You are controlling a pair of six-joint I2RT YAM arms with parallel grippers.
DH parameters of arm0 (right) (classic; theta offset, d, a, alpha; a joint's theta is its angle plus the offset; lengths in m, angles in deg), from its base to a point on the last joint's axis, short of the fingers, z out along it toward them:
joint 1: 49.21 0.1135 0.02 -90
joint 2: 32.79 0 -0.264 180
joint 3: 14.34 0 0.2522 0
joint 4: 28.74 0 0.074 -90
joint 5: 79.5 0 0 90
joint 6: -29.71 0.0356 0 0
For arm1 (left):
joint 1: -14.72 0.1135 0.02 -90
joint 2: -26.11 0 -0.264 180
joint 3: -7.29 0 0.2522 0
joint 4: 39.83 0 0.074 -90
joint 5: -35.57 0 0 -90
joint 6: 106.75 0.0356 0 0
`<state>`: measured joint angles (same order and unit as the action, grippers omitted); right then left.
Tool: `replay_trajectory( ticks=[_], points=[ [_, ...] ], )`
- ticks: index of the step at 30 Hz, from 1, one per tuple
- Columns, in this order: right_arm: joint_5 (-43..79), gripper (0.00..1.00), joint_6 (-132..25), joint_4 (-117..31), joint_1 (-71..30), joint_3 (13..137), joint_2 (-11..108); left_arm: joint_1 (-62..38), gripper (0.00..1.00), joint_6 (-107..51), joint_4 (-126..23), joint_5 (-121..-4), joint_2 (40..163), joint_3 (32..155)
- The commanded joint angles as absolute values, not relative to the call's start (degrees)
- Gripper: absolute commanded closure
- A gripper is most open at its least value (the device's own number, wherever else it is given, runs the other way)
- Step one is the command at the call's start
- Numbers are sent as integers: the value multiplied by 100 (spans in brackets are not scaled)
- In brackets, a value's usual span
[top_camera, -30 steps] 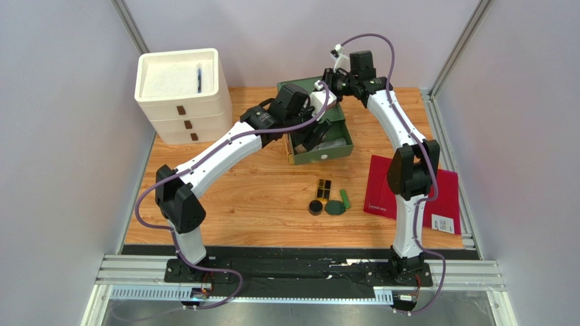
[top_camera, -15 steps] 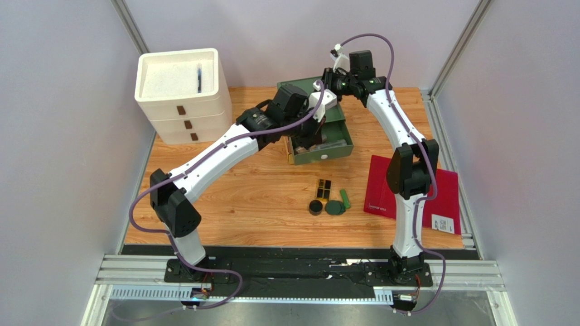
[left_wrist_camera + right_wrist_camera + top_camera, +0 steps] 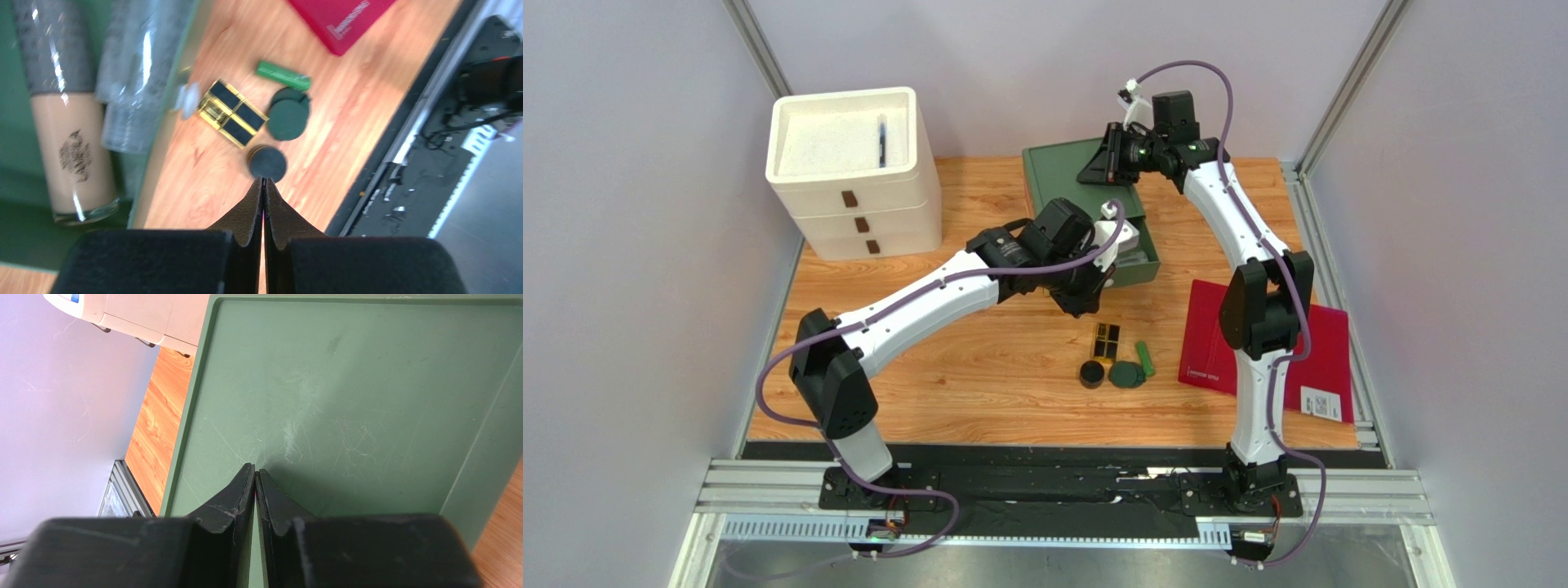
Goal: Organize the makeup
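Observation:
A beige tube (image 3: 70, 135) and a clear tube (image 3: 135, 73) lie inside the green box (image 3: 1145, 251). On the wood in front of it sit a black-and-gold case (image 3: 1107, 339), a round black jar (image 3: 1092, 374), a dark green compact (image 3: 1125, 375) and a bright green stick (image 3: 1146, 359). My left gripper (image 3: 1090, 298) hovers above the box's front wall, shut and holding nothing, and in its wrist view the tips (image 3: 263, 179) point at the jar (image 3: 267, 164). At the box's flat top my right gripper (image 3: 255, 471) is shut, tips at the top's upper face, with nothing seen pinched.
A white drawer unit (image 3: 852, 172) stands at the back left. A flat dark red folder (image 3: 1326, 355) lies to the right of the makeup, partly under the right arm. The black rail (image 3: 1063, 472) carrying the arm bases runs along the near edge.
My left gripper shut with nothing in it and drew back out of the box towards its front wall. The right arm stayed put, and the box's top now shows uncovered.

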<state>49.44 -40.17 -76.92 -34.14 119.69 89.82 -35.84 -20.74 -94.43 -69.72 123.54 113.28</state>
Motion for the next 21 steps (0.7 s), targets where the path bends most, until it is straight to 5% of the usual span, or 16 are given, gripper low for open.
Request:
replay_trajectory(
  ticks=[1, 21],
  points=[
    [4539, 85, -4174, -8364, -3392, 11702, 9439, -3564, 100, -2018, -9069, -6140, 12332, 11229],
    [4557, 85, -4157, -8381, -3392, 11667, 9403, -3002, 100, -2097, -8585, -3537, 13316, 12353]
  ],
)
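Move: Just ahead of the left hand's shut fingers stands the open green drawer: the middle of its front, with the knob, lies about 4 cm forward, 5 cm to the right and 2 cm lower. Down on the table, some 17 cm below, the gold palette lies 7 cm to the right and roughly level with the hand, the black jar 4 cm right and 5 cm back. From the right hand, the drawer front's middle is about 19 cm back, 4 cm right and 5 cm below. Pushing with closed fingertips, the left hand first dips a centimetre or two in front of the green drawer, then drives forward about 12 cm, meets the drawer front left of the knob and shoves it towards the cabinet, drifting slightly left late on. Its wrist swings some 20 degrees counter-clockwise and tips up a little. The right fingertips stay resting on the cabinet's lid. ##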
